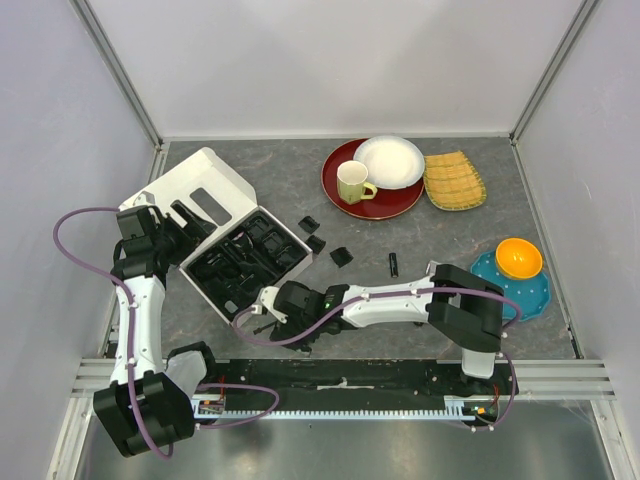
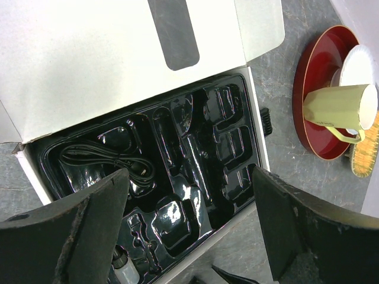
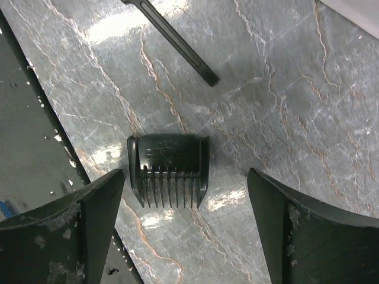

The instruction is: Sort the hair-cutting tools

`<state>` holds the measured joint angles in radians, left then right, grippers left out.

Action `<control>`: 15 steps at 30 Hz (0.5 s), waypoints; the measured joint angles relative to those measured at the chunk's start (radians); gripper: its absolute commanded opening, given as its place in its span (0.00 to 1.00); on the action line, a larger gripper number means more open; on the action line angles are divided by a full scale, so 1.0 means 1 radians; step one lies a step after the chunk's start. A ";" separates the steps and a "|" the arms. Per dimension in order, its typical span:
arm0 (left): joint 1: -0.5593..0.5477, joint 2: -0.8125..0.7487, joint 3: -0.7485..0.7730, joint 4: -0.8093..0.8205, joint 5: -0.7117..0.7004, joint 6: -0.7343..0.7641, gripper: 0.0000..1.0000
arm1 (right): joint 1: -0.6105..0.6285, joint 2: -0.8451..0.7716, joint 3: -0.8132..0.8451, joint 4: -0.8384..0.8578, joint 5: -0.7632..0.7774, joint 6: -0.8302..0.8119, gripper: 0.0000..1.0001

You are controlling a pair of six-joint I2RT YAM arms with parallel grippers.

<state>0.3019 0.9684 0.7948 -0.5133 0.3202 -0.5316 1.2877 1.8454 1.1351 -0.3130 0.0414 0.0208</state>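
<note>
My right gripper [image 3: 186, 228] hangs open just above the table, and a black comb guard [image 3: 170, 168] lies flat between and slightly ahead of its fingers, untouched. A thin black comb [image 3: 177, 41] lies further ahead. In the top view the right gripper [image 1: 268, 312] is beside the near corner of the white box. My left gripper [image 2: 189, 219] is open and empty over the box's black tray [image 2: 228, 148], where a coiled black cord [image 2: 106, 160] rests. More comb guards [image 1: 317, 243] and a short black cylinder [image 1: 394, 264] lie on the table to the right of the box.
The white box [image 1: 205, 185] stands open at the left with its lid raised. A yellow mug [image 1: 352, 182] and white bowl [image 1: 390, 160] sit on a red plate [image 1: 340, 200] at the back. Beside them is a bamboo tray [image 1: 453, 180]; an orange bowl [image 1: 519, 257] sits on a teal plate [image 1: 535, 295].
</note>
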 measured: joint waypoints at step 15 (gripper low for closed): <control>0.000 0.000 0.000 0.000 0.000 0.000 0.91 | -0.056 0.029 0.031 0.018 -0.063 0.022 0.45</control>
<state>0.3019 0.9684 0.7948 -0.5137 0.3202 -0.5316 1.2320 1.8748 1.1656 -0.2955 -0.0212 0.0429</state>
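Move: The comb attachment lies flat on the table between the right hand's open fingers, about 1 cm back and 1 cm left of the hand point, at the same height. The small brush is some 8 cm left and 2 cm farther out; the white box's middle is about 17 cm ahead and 12 cm left. Another dark comb attachment lies some 18 cm ahead and 8 cm right. From the left hand, the first comb attachment is about 18 cm back, 23 cm right and 16 cm below. Level and slow, the right hand slides some 1.5 cm forward and about 1 cm left, staying down at table height while its fingers close from nearly wide open to about half. The rear finger pushes the comb attachment along, and both fingertips come to pinch it by its two sides, the wrist hardly turning. ##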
